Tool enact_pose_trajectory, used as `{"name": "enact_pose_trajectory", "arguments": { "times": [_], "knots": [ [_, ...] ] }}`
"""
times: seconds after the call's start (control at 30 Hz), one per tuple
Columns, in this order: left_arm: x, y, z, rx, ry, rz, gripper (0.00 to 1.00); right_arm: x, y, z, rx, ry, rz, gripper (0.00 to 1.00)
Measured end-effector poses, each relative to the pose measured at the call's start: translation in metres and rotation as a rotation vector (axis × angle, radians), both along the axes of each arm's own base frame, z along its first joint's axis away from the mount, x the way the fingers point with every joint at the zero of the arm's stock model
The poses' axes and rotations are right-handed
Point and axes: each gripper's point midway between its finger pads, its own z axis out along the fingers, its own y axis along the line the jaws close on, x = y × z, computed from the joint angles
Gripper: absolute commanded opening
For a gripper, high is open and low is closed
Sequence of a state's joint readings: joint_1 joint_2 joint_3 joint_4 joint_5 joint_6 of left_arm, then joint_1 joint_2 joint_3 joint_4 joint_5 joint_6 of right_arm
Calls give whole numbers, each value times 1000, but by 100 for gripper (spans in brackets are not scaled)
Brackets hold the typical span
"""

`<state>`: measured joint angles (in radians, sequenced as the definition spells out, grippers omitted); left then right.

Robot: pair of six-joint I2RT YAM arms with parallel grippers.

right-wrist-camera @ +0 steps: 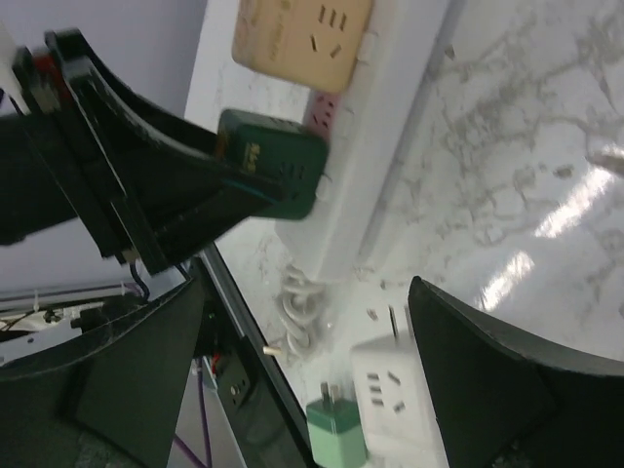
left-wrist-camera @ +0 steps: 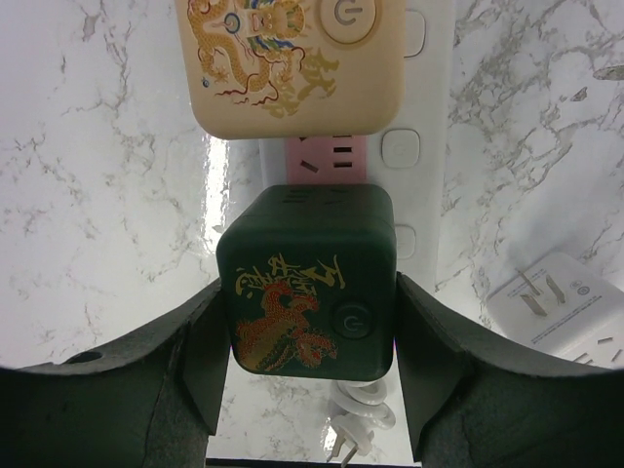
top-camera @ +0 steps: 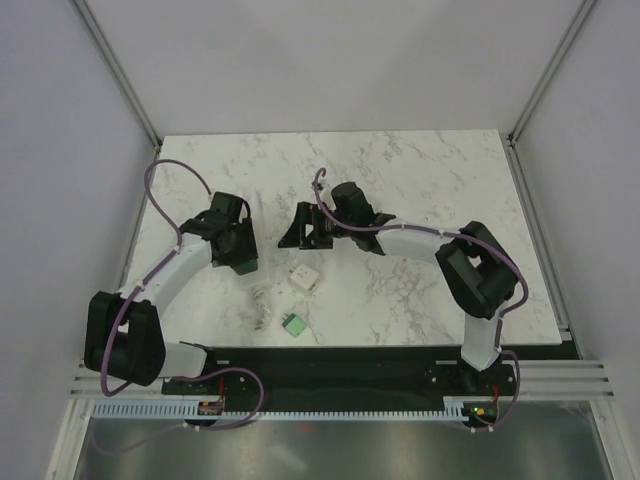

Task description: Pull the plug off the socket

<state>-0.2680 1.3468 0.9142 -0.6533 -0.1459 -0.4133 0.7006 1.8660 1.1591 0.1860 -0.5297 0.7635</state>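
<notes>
The socket (left-wrist-camera: 421, 146) is a long white power strip lying flat, its pink outlet face (left-wrist-camera: 327, 161) bare in the middle. A cream cube plug (left-wrist-camera: 292, 58) sits in its far outlet. A dark green cube plug (left-wrist-camera: 307, 283) with a gold dragon sits over the near outlet. My left gripper (left-wrist-camera: 310, 292) is shut on this green plug, one finger (left-wrist-camera: 210, 361) on each side. It also shows in the top view (top-camera: 240, 255). My right gripper (top-camera: 298, 230) is open and empty, hovering right of the strip. In the right wrist view the strip (right-wrist-camera: 370, 175) and green plug (right-wrist-camera: 273, 171) show.
A loose white cube adapter (top-camera: 303, 278) lies right of the strip, and also shows in the left wrist view (left-wrist-camera: 556, 302). A small light green plug (top-camera: 293, 325) lies near the table's front edge. The strip's coiled white cord (top-camera: 262, 303) lies at its near end.
</notes>
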Motion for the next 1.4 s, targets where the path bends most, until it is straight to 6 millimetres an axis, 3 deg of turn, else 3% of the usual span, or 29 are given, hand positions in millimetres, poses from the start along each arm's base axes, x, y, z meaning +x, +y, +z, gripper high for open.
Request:
{"name": "enact_pose_trajectory", "arguments": {
  "times": [0.17, 0.27, 0.53, 0.7, 1.23, 1.33, 1.4],
  "knots": [
    [0, -3, -1, -13, -2, -16, 2, 24, 41, 6, 28, -31, 30, 90],
    [1, -5, 2, -20, -12, -26, 2, 31, 53, 0, 28, -29, 38, 88],
    [-1, -4, 7, -24, -44, -41, 2, 23, 59, -46, -38, 50, 56, 85],
    [-1, -4, 9, -25, -50, -48, 2, 14, 63, -62, -59, 73, 73, 85],
    [-5, -3, 9, -28, -53, -59, 2, 7, 79, -72, -6, 121, 71, 75],
    [-7, -3, 10, -28, -59, -60, 2, 9, 81, -72, 14, 125, 61, 65],
    [-7, -2, 11, -28, -61, -63, 2, 11, 84, -70, 41, 126, 52, 49]
  ]
}}
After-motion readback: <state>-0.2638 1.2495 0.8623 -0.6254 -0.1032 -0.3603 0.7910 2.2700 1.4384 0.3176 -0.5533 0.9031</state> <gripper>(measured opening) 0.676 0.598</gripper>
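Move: The left hand already pinches the green plug, still seated in the power strip; the edge of the strip to be taken is about 3 cm ahead of that hand, 4 cm right and 2 cm lower. From the right hand that edge lies roughly 8 cm left, 1 cm ahead and 8 cm down. The green plug is 12 cm left, 2 cm back and 6 cm down, the peach plug some 7 cm farther out than it. The white adapter lies 3 cm right, 3 cm back and 10 cm below. The right hand sweeps left and slightly forward, sinks about 7 cm while easing back a little, then creeps on left (8 cm leftward in all), so that its fingers come astride the power strip's edge next to the green plug, narrowing by about a third of their range, fastest at the end. The left hand keeps its pinch on the green plug, holding the strip nearly in place as it rises about 1 cm. ##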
